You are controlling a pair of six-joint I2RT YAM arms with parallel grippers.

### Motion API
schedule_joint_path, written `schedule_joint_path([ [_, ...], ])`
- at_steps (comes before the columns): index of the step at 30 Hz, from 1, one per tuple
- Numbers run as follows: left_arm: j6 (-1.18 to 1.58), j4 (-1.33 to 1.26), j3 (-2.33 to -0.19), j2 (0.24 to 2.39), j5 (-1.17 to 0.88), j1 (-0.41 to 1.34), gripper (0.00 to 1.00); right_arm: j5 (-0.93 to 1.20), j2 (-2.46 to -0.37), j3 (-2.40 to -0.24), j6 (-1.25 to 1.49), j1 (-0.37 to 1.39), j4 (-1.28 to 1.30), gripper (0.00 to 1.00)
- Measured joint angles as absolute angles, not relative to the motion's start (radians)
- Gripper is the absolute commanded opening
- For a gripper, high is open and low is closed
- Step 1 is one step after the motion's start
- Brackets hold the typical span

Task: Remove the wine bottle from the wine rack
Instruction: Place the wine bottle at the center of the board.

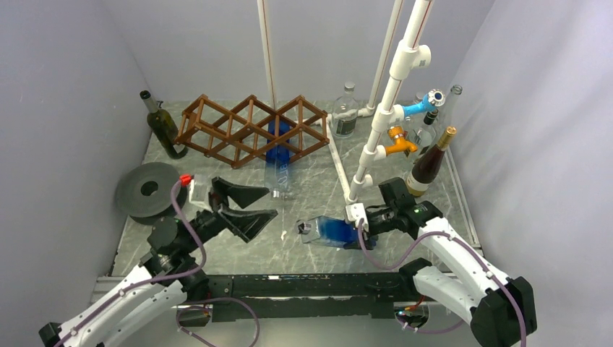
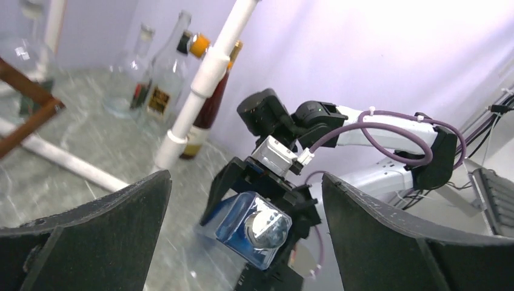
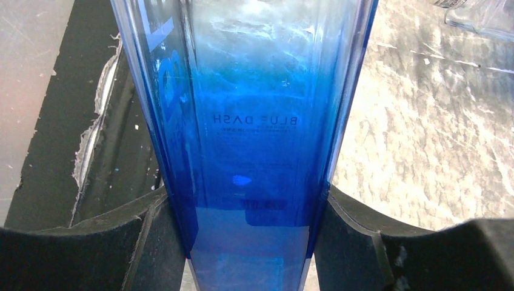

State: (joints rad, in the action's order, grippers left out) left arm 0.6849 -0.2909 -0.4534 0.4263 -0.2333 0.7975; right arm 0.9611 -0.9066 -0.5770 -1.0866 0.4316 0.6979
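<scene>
The brown wooden wine rack (image 1: 231, 126) stands at the back of the table, and one of its corners shows in the left wrist view (image 2: 30, 115). A blue bottle (image 1: 279, 141) lies in one of its cells, its clear neck poking out toward me. My right gripper (image 1: 361, 230) (image 3: 248, 200) is shut on a second blue square wine bottle (image 1: 329, 233) (image 3: 248, 91). This one is held tilted, cap end raised, low over the table's front, with its silver cap (image 2: 267, 224) pointing left. My left gripper (image 1: 253, 206) (image 2: 244, 182) is wide open and holds nothing, facing that cap from the left.
A green bottle (image 1: 163, 126) stands left of the rack and a clear one (image 1: 345, 112) to its right. Dark and clear bottles (image 1: 428, 165) crowd the right back corner behind a white pipe stand (image 1: 383, 123). A grey disc (image 1: 148, 189) lies at the left.
</scene>
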Motion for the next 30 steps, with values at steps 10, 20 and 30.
schedule_joint_path([
  [10, 0.526, -0.362, -0.295, 0.255, -0.212, 0.797, 1.00, 1.004, -0.916, -0.579, -0.982, 0.378, 0.677, 0.00],
  [20, 0.566, -0.496, -0.240, 0.425, -0.175, 0.905, 1.00, 1.011, -0.923, -0.579, -0.857, 0.347, 0.604, 0.00],
  [30, 0.523, -0.591, -0.235, 0.587, 0.093, 1.183, 0.99, 1.000, -0.936, -0.579, -0.741, 0.340, 0.521, 0.00],
])
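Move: The blue bottle is already clamped near its base in the right hand, neck slanting up to the left; its middle is about 4 cm left of and 4 cm above that hand. From the empty left hand, its middle is level ahead, some 16 cm right and 18 cm below; the bottle in the rack is about 30 cm ahead, straight in line and 29 cm down. The board's centre lies some 17 cm ahead of the right hand, 13 cm left and 11 cm below; the white pipe elbow lies 16 cm ahead, 2 cm right and 10 cm below. The blue bottle, still firmly pinched in the right fingers, is carried forward about 3 cm and slightly up while that wrist turns some 15 degrees, mostly clockwise, swinging the neck forward. The left hand, fingers staying wide open, first drifts 2 cm left, then comes down about 8 cm and 7 cm right, easing back a little, towards the bottle without touching it. ##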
